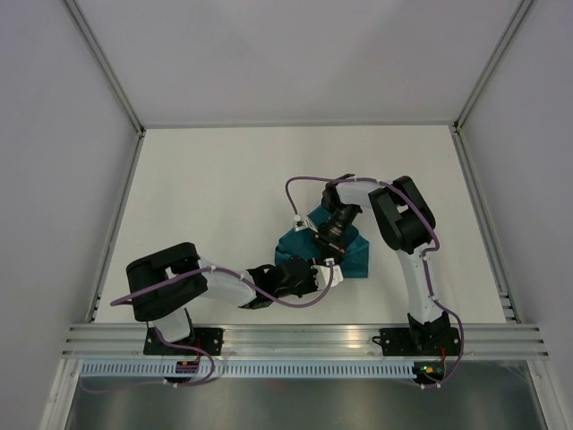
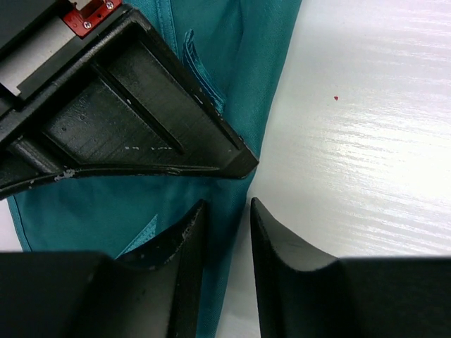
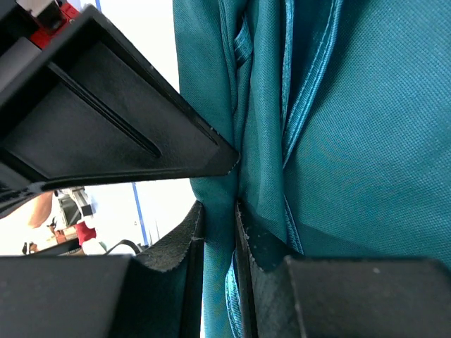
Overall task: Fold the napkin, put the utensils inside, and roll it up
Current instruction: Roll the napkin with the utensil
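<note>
The teal napkin lies bunched in folds on the white table, right of centre. My right gripper comes down onto it from behind. In the right wrist view this gripper is shut on a raised fold of the napkin. My left gripper is at the napkin's near edge. In the left wrist view it stands open astride the edge of the napkin, one finger over cloth, the other over bare table. The other arm's black finger crosses just above. No utensils are in view.
Grey walls close in the table on the left, back and right. An aluminium rail carrying both arm bases runs along the near edge. A tiny red speck marks the table in front of the napkin.
</note>
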`<state>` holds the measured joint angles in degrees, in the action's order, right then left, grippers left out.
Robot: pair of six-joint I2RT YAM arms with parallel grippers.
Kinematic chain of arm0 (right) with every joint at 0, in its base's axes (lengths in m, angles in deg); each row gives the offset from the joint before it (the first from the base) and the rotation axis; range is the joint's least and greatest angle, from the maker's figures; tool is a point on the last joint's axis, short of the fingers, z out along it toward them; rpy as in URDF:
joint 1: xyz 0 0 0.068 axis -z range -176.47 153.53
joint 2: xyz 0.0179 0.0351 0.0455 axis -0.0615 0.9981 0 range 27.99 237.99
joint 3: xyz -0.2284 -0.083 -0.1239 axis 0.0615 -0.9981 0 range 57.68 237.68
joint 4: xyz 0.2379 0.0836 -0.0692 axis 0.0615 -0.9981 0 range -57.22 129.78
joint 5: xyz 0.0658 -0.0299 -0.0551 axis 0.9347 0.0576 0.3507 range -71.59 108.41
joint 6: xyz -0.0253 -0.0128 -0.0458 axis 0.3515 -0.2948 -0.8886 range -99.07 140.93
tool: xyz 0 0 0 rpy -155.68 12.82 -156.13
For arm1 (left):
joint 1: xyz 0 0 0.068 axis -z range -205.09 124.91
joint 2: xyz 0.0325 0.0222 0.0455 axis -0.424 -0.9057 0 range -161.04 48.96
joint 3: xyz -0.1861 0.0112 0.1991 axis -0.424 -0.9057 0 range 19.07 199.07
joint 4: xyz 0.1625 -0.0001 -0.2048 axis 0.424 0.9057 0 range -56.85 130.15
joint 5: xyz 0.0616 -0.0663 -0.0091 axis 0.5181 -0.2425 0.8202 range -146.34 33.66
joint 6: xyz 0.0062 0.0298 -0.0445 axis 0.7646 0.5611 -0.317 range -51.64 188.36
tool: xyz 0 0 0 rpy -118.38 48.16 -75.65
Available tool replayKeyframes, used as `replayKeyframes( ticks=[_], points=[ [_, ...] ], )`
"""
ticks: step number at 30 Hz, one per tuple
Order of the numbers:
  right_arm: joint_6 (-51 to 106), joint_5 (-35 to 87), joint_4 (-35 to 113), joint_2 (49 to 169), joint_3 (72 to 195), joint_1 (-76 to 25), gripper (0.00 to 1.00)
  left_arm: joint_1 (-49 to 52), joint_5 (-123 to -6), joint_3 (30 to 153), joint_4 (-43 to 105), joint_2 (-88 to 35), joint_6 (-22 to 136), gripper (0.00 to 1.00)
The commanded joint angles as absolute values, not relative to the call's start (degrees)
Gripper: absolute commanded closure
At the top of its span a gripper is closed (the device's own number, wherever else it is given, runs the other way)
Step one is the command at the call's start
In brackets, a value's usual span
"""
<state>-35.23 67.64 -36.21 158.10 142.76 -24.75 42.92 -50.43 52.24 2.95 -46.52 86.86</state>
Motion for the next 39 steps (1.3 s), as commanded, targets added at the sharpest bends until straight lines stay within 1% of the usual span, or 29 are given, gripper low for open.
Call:
replayKeyframes(
  ticks=[1, 2, 4, 5, 6, 7, 8, 10, 11, 14, 17, 22, 23, 26, 28, 32, 33, 35, 39],
  points=[
    [-38.2, 59.9, -28.3, 161.0, 142.8, -24.4, 0.94, 43.3, -50.5, 54.0, 2.7, -48.1, 89.4, 0.65],
    [-38.2, 60.0, -28.3, 160.9, 142.8, -24.5, 0.94, 43.3, -50.8, 54.1, 2.9, -48.2, 89.4, 0.71],
    [-38.0, 60.0, -28.3, 160.8, 142.8, -24.4, 0.94, 43.2, -51.9, 54.3, 4.2, -48.5, 89.5, 0.76],
    [-38.0, 60.0, -28.3, 160.7, 142.7, -24.4, 0.94, 43.2, -52.0, 54.6, 4.8, -48.5, 89.3, 0.83],
    [-37.9, 60.0, -28.3, 160.4, 142.6, -24.5, 0.93, 43.2, -52.4, 54.8, 5.4, -48.6, 89.2, 0.86],
    [-37.7, 60.2, -28.3, 160.0, 142.3, -24.4, 0.90, 43.1, -53.2, 55.0, 5.9, -48.7, 89.2, 0.89],
    [-37.4, 60.2, -27.7, 159.4, 142.1, -24.5, 0.80, 43.0, -53.8, 55.6, 7.4, -48.7, 89.1, 0.95],
    [-36.5, 60.7, -26.9, 157.3, 141.4, -24.3, 0.70, 42.7, -55.8, 56.6, 9.7, -49.3, 88.7, 0.98],
    [-36.4, 61.5, -26.9, 156.4, 141.3, -24.2, 0.63, 42.2, -56.1, 57.3, 11.2, -49.4, 88.4, 0.98],
    [-34.5, 63.4, -26.0, 152.3, 140.4, -23.6, 0.53, 39.7, -62.8, 58.4, 13.0, -49.1, 86.3, 0.98],
    [-32.7, 64.7, -24.8, 147.4, 139.1, -22.9, 0.47, 37.3, -67.3, 58.7, 14.4, -49.2, 84.1, 0.98],
    [-24.8, 64.2, -16.2, 138.2, 135.2, -20.4, 0.45, 34.6, -75.9, 62.1, 17.9, -51.8, 81.0, 0.98],
    [-21.1, 63.7, -14.3, 136.9, 134.5, -19.2, 0.45, 34.2, -77.2, 62.2, 17.9, -52.0, 80.7, 0.98],
    [-17.8, 62.4, -7.1, 131.9, 131.0, -16.9, 0.44, 32.0, -81.6, 62.0, 16.9, -52.2, 78.1, 0.98],
    [-15.3, 62.1, -2.8, 128.9, 128.8, -13.5, 0.44, 30.4, -84.7, 62.1, 16.8, -52.5, 76.2, 0.98],
    [-14.3, 62.0, 4.1, 123.5, 124.3, -8.3, 0.46, 28.0, -90.6, 62.9, 17.2, -54.1, 72.9, 0.98],
    [-14.6, 61.7, 5.6, 120.6, 121.6, -6.9, 0.46, 27.5, -92.6, 63.1, 17.3, -55.2, 71.6, 0.98],
    [-16.1, 60.4, 9.5, 117.2, 118.5, -5.9, 0.46, 26.2, -94.5, 63.4, 17.2, -56.7, 70.4, 0.98],
    [-20.6, 60.9, 11.7, 109.3, 111.2, -6.1, 0.46, 24.5, -99.4, 64.3, 16.8, -60.1, 66.1, 0.98]
  ],
)
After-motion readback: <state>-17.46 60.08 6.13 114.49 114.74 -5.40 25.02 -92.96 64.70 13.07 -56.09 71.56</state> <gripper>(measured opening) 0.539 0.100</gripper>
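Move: The napkin roll already stands between the left hand's open fingers, its pinch spot about 1 cm ahead and 1 cm right, at fingertip height; the right hand still grips the roll right at its pads. From the right hand, the napkin's far corner lies some 10 cm ahead and 2 cm left, and the loose right flap about 8 cm right and level with it, both roughly 1 cm lower. Left pinches the roll, tipping down some 35 degrees; right lets go, leaving about 15 cm forward, rightward, up. ##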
